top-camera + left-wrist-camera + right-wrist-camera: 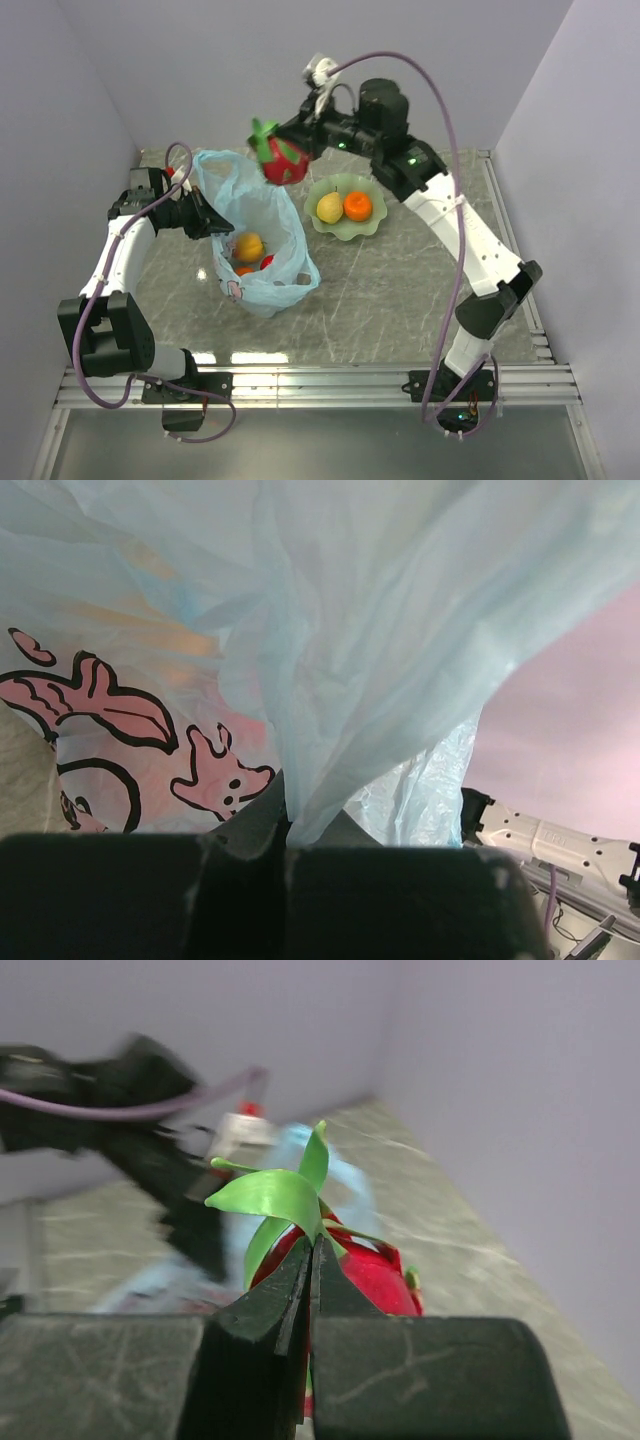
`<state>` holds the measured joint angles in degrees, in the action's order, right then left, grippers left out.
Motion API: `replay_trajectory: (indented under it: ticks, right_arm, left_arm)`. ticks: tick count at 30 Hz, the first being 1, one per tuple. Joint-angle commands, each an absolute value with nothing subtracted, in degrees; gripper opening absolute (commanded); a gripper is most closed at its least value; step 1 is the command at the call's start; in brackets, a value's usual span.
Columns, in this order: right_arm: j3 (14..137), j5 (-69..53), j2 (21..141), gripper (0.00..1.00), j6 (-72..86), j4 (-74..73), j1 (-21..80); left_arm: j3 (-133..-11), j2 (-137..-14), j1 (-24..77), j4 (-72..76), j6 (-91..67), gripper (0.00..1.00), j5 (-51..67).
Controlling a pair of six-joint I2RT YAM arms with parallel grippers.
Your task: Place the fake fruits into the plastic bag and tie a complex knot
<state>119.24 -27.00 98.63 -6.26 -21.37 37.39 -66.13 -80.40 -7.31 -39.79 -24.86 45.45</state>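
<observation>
The light-blue plastic bag (pixel 262 232) stands open on the table, with an orange fruit (pixel 249 245) and a red one (pixel 267 262) inside. My left gripper (pixel 212 216) is shut on the bag's left rim; in the left wrist view the film (pixel 380 630) rises from between the closed fingers of that gripper (pixel 285 818). My right gripper (pixel 292 137) is shut on the green leaves of a pink-red fruit (pixel 283 162) and holds it in the air above the bag's far edge. The right wrist view shows that fruit (pixel 375 1275) hanging behind the closed right gripper (pixel 312 1247). No knot is in view.
A pale green wavy-edged plate (pixel 348 229) sits right of the bag with a yellow pear-shaped fruit (pixel 329 207) and an orange one (pixel 357 206) on it. Grey walls enclose the marble-patterned table on the left, back and right. A metal rail (pixel 320 385) runs along the near edge.
</observation>
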Motion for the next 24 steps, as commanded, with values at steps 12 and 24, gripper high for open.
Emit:
replay_trajectory:
  ticks: [12,24]
  right_arm:
    - [108.8,-28.0,109.4,0.00,-3.2,-17.7,46.7]
    - [116.5,-31.2,107.4,0.74,-4.3,-27.7,46.6]
  left_arm:
    - [-66.0,-78.9,-8.6,-38.4,-24.7,0.00,47.7]
    - [-65.2,-79.1,-9.1,-37.4,-25.0,0.00,47.6]
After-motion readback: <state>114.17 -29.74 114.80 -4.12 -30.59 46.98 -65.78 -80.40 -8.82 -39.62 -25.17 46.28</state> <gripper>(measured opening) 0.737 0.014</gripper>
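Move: The right hand holds the dragon fruit high up; the plastic bag's open inside lies about 11 cm to its left, 3 cm back and roughly 34 cm below. In the bag the peach sits some 14 cm left, 3 back, and the red fruit 9 left, 6 back; the pear in the bowl is about 10 cm ahead and 7 right, all nearly 40 cm down. From the left hand, the bag's inside is level ahead, 7 cm right, 8 below. Swing the right gripper left and a little back over the bag's mouth, then plunge it about 25 cm in all, tipping the fingers from level to some 30 degrees down. Near the bottom open them wide, let go of the dragon fruit and start back up a few centimetres. Keep the left gripper shut on the bag's rim, holding it in place. ##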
